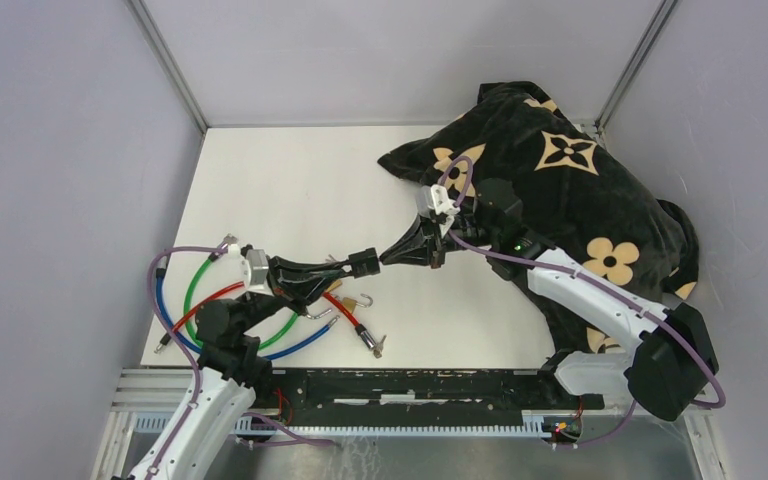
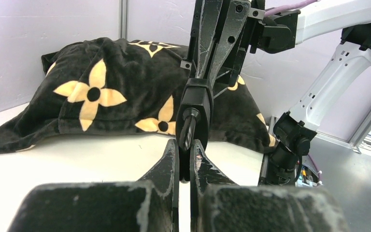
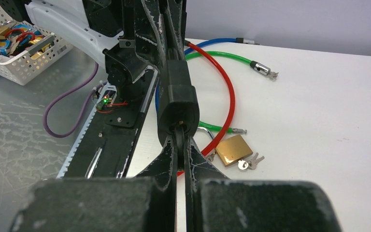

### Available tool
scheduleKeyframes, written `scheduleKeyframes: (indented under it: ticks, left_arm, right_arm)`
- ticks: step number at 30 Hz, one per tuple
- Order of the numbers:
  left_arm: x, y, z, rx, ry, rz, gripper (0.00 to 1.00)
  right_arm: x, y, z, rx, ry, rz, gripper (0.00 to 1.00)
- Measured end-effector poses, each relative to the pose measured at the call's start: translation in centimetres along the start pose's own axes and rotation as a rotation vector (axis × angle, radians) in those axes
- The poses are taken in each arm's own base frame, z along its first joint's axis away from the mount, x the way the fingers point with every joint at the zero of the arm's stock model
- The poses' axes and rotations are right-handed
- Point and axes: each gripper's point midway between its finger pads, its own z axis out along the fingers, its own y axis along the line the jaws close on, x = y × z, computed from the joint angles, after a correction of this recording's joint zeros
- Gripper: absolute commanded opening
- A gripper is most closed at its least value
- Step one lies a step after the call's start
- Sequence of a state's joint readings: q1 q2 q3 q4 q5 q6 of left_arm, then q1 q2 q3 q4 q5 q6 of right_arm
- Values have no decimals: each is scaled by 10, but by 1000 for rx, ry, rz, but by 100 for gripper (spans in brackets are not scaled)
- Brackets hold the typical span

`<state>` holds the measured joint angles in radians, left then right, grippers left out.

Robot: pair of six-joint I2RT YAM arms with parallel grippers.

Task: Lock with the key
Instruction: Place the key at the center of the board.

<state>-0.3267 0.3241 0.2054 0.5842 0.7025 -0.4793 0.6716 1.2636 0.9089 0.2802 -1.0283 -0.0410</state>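
A black lock body (image 1: 364, 263) hangs above the table between my two arms. My left gripper (image 1: 346, 267) reaches it from the left. In the left wrist view, that gripper (image 2: 187, 148) is shut on the lock's thin near end (image 2: 195, 106). My right gripper (image 1: 388, 257) meets the lock from the right. In the right wrist view, it (image 3: 180, 143) is shut on a thin black key head that enters the end of the lock (image 3: 176, 99). The key's blade is hidden inside the lock.
Red (image 1: 345, 312), green (image 1: 192, 290) and blue (image 1: 165, 305) cable loops lie under the left arm. A brass padlock (image 3: 234, 150) with small keys (image 3: 250, 162) lies beside them. A black flower-patterned cushion (image 1: 560, 170) fills the back right. A white basket (image 3: 14, 46) stands off the table.
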Motion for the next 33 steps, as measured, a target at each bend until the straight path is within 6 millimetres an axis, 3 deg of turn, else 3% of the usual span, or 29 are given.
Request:
scheduleKeyframes:
  ticks: [6, 13, 24, 29, 33]
  left_arm:
    - [2, 0, -1, 0, 7, -7, 2]
    - [-1, 0, -2, -6, -9, 5, 2]
    - [-1, 1, -2, -8, -8, 2, 2]
    - [-1, 2, -1, -13, -10, 2, 2]
    - [-2, 3, -2, -20, -12, 1, 2]
  right_arm:
    - [4, -4, -18, 36, 10, 10, 0]
    - [17, -35, -74, 248, 31, 7, 0]
    - [31, -52, -94, 380, 31, 111, 0]
    - [73, -83, -106, 620, -1, 397, 0]
    - [121, -85, -121, 807, -68, 628, 0]
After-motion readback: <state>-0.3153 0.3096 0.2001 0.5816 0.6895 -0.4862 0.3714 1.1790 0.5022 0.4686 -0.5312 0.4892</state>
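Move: Ahead and to the right of the right hand, which grips the key in the black padlock, lies the board's centre: about 13 cm out, 6 cm right and 27 cm down. The black padlock sits 4 cm left and 1 cm back, level with it; on the board some 27 cm below lie the large brass padlock (14 cm left, 4 cm ahead) and the small one (9 cm left, 2 cm back). From the left hand the centre is roughly 15 cm ahead, 14 cm right and 27 cm down. Drawing the key out of the black padlock, the right hand first pulls to its right and somewhat forward, about 8 cm sideways, then carries the key forward and steeply down towards the middle of the board, ending some 11 cm lower. Its wrist turns clockwise by roughly 45 degrees and tilts as it drops, fingers staying shut on the key; the left hand keeps the padlock still by its shackle. ##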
